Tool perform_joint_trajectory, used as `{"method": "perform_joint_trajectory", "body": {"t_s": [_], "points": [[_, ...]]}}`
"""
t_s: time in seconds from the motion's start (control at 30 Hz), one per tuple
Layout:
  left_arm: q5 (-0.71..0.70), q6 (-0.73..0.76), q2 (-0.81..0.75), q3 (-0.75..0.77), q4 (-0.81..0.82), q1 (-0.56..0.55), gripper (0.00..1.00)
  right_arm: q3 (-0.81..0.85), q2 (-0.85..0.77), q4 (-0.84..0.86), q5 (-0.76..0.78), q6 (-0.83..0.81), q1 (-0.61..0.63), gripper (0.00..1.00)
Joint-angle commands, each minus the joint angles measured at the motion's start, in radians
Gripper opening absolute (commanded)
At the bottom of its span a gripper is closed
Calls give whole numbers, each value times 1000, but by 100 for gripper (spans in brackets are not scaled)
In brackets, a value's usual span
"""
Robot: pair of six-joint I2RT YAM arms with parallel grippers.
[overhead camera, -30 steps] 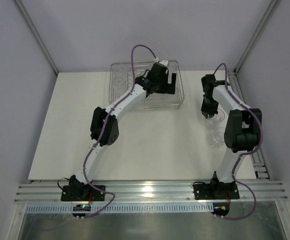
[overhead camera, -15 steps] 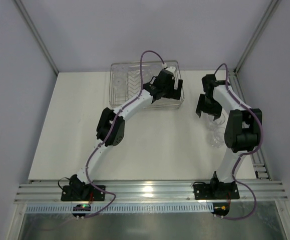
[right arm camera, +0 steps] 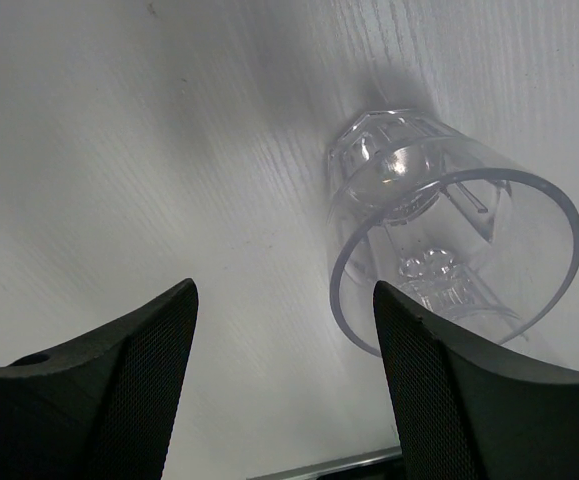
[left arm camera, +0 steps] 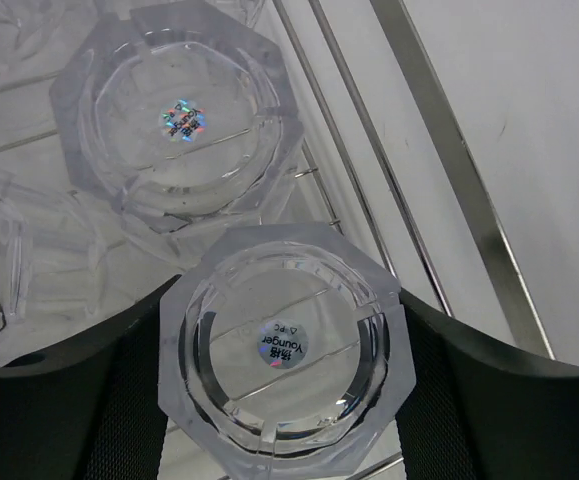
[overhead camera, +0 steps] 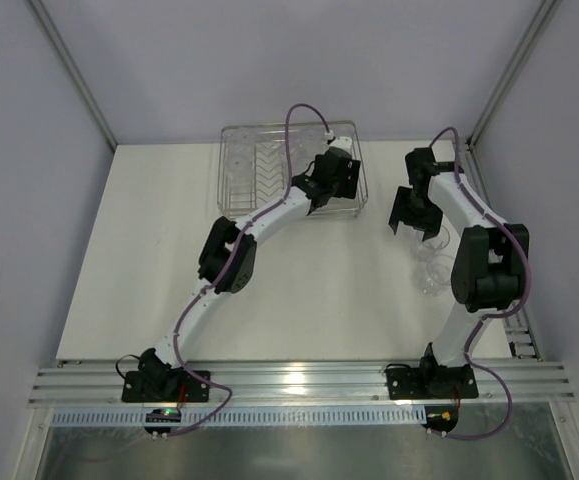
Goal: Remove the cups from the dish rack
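The wire dish rack (overhead camera: 231,135) stands at the table's back centre. My left gripper (overhead camera: 337,186) reaches into its right end. In the left wrist view the left gripper (left arm camera: 287,330) is shut on an upturned clear cup (left arm camera: 287,400), a finger against each side of its octagonal base. A second upturned cup (left arm camera: 179,120) sits just beyond it and another cup (left arm camera: 19,260) lies to the left. My right gripper (overhead camera: 412,222) hangs open over the table at the right. Nothing is between its fingers (right arm camera: 119,390). A clear cup (right arm camera: 449,250) stands upright on the table just right of them.
Two clear cups (overhead camera: 432,247) (overhead camera: 431,279) stand on the table by the right arm. The rack's thick side wire (left arm camera: 469,200) runs just right of the held cup. A metal rail (overhead camera: 517,320) lines the table's right edge.
The left gripper moved to the rack's right end and closed round an upturned cup. The right gripper opened and moved slightly.
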Motion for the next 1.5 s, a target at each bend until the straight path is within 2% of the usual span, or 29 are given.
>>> {"method": "perform_joint_trajectory", "body": {"t_s": [0.0, 0.03, 0.1, 0.13, 0.2, 0.37, 0.53, 0.57, 0.63, 0.67, 0.73, 0.77, 0.83, 0.87, 0.9, 0.97, 1.0, 1.17, 1.3, 1.47], "points": [[-63, 18, -55, -41, 11, -2, 50, -9, -89, 18, -25, 4, -3, 74], [-78, 21, -70, -59, 17, -2, 36, -18, -97, 21, -26, 1, -5, 74], [-95, 33, -106, -114, 36, -2, 21, -27, -124, 28, -40, -4, -5, 74], [-104, 35, -144, -133, 40, -3, 8, -35, -133, 31, -45, -5, -3, 74], [-140, 41, -192, -198, 58, -2, 0, -41, -155, 44, -54, -13, -5, 74], [-212, 45, -397, -363, 112, 0, 0, -72, -255, 85, -150, -36, 0, 74], [-258, -32, -621, -589, 184, 10, 0, -124, -353, 159, -313, -59, 1, 74], [-249, -63, -703, -628, 184, 15, 0, -135, -386, 192, -406, -60, 1, 74], [-147, -170, -780, -730, 180, 39, 0, -190, -426, 243, -544, -54, 1, 74], [-91, -209, -813, -761, 163, 50, 0, -214, -469, 312, -687, -38, 1, 74], [59, -286, -905, -832, 151, 75, 0, -304, -512, 393, -837, -10, 9, 74], [111, -368, -932, -922, 181, 84, 0, -335, -555, 471, -965, 33, 15, 74], [299, -477, -1032, -1062, 287, 116, 0, -424, -594, 566, -1072, 85, 30, 74], [355, -601, -1066, -1211, 427, 128, 0, -452, -609, 664, -1118, 158, 37, 74], [397, -661, -1115, -1283, 521, 136, 0, -504, -636, 714, -1175, 194, 49, 74], [475, -776, -1152, -1415, 667, 153, 0, -549, -660, 828, -1204, 251, 69, 74], [487, -860, -1173, -1508, 794, 153, 0, -579, -678, 853, -1210, 281, 89, 74], [544, -1106, -1164, -1711, 1130, 153, 0, -656, -684, 962, -1204, 343, 179, 74], [563, -1229, -1105, -1776, 1340, 152, 0, -682, -675, 1016, -1158, 349, 247, 74], [581, -1283, -1074, -1828, 1425, 152, 0, -678, -674, 992, -1132, 317, 251, 74]]}}
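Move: The cup already gripped upside down in the left fingers is bound for the handover spot before the dish rack, about 23 cm back, 13 cm left and 9 cm above that hand. A rack cup stands some 9 cm straight ahead of it. From the right hand, the gripped cup is about 16 cm ahead and 17 cm left, level in height. A table cup stands about 5 cm right, 3 cm back and 4 cm below the right hand. The cup comes out of the rack in the left fingers' unchanged grip, first left and up about 18 cm, then back over the rack's front and down, rising slightly at the end, as the wrist rolls until its mouth faces right. The open right hand climbs clear of the table cup and swings some 23 cm left, also up and back, fingers turning from down to leftward, towards the cup's mouth. ##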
